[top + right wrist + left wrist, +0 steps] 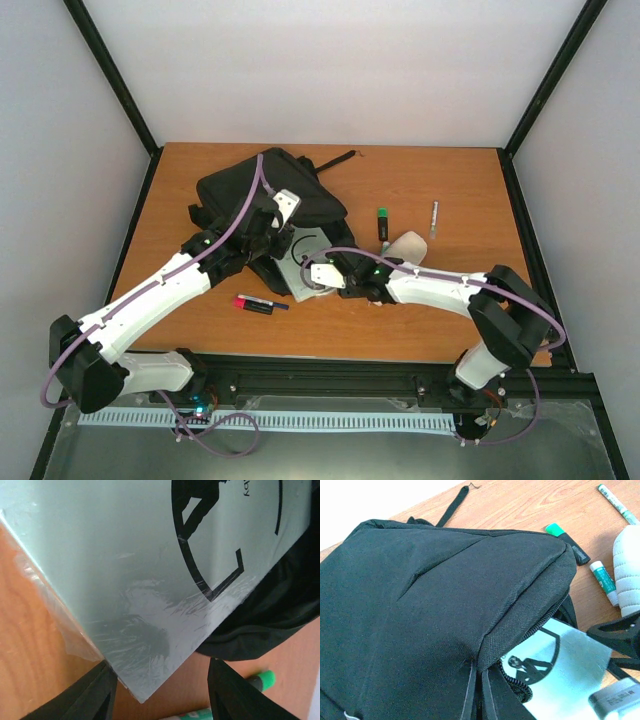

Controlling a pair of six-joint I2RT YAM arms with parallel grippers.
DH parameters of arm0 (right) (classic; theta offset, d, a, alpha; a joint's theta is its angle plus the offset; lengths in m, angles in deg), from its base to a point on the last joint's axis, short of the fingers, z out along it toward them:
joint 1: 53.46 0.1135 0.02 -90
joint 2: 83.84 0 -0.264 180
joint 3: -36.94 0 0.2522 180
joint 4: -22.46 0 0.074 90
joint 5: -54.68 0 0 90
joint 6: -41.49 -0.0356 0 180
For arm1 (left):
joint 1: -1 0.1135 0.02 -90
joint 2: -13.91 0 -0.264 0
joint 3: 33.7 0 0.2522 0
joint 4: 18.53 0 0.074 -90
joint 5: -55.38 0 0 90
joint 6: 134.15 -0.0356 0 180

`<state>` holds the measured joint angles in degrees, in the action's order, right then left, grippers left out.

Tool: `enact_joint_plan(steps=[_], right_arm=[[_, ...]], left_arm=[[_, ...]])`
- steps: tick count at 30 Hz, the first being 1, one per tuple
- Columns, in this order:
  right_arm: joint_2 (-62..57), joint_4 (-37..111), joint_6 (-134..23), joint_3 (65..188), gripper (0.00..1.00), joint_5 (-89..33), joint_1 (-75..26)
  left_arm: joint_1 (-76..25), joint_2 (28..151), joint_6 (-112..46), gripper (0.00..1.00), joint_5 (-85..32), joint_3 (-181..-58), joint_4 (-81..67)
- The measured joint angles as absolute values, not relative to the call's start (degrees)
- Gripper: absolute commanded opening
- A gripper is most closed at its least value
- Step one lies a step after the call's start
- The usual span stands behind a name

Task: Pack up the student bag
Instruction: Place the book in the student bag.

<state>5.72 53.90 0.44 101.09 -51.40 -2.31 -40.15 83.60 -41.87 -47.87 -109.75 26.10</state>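
The student bag [262,190] is a black backpack lying at the back left of the table, its mouth facing the arms. My left gripper [272,222] is shut on the fabric edge beside the zip [480,672], holding the flap up. A pale green book [300,265] with a black figure on its cover lies partly inside the opening [565,665]. My right gripper [322,272] is open around the book's near corner [162,695]. The left finger [95,697] touches the book's [125,555] edge, while the right finger [230,690] stands apart from it.
A green-capped highlighter [382,225], a cream ribbed pouch [408,245] and a pen [434,218] lie right of the bag. A glue stick [602,580] lies beside the pouch. A red and black marker [255,303] lies near the front. A bag strap [335,160] trails to the back.
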Motion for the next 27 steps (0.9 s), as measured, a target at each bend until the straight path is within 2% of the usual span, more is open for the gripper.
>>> enact_joint_plan(steps=[11,19,27], right_arm=[[14.64,46.29,1.6,107.06,0.49,-54.7,-2.31],[12.78,48.08,1.19,107.34,0.5,-52.08,-2.31],[9.72,51.89,3.09,107.34,0.2,-45.52,-2.31]], left_arm=[[-40.13,83.6,-41.87,0.01,-46.83,-109.75,26.1],[-40.13,83.6,-41.87,0.01,-46.48,-109.75,26.1],[-40.13,83.6,-41.87,0.01,-46.17,-109.75,26.1]])
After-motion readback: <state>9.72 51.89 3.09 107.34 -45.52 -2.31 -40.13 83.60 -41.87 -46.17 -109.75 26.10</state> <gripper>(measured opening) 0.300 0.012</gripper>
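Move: The book lies half inside the bag mouth, its middle about 8 cm left of the right hand, level with it fore and aft and about 3 cm lower; its near right corner sits by the half-open fingers. The bag's middle is some 15 cm left and 9 cm ahead, the glue stick about 8 cm right and 3 ahead, the pencil case some 10 cm right and 1 back. From the left hand the book is about 5 cm back, 4 right and 17 below. Against the book's near right corner, the half-open right fingers push the book forward and left into the bag, about 5 cm in all. The right hand then draws back some 3 cm while rising about 2, and its fingers narrow without shutting. The left hand stays put, still pinching the bag's flap up. ##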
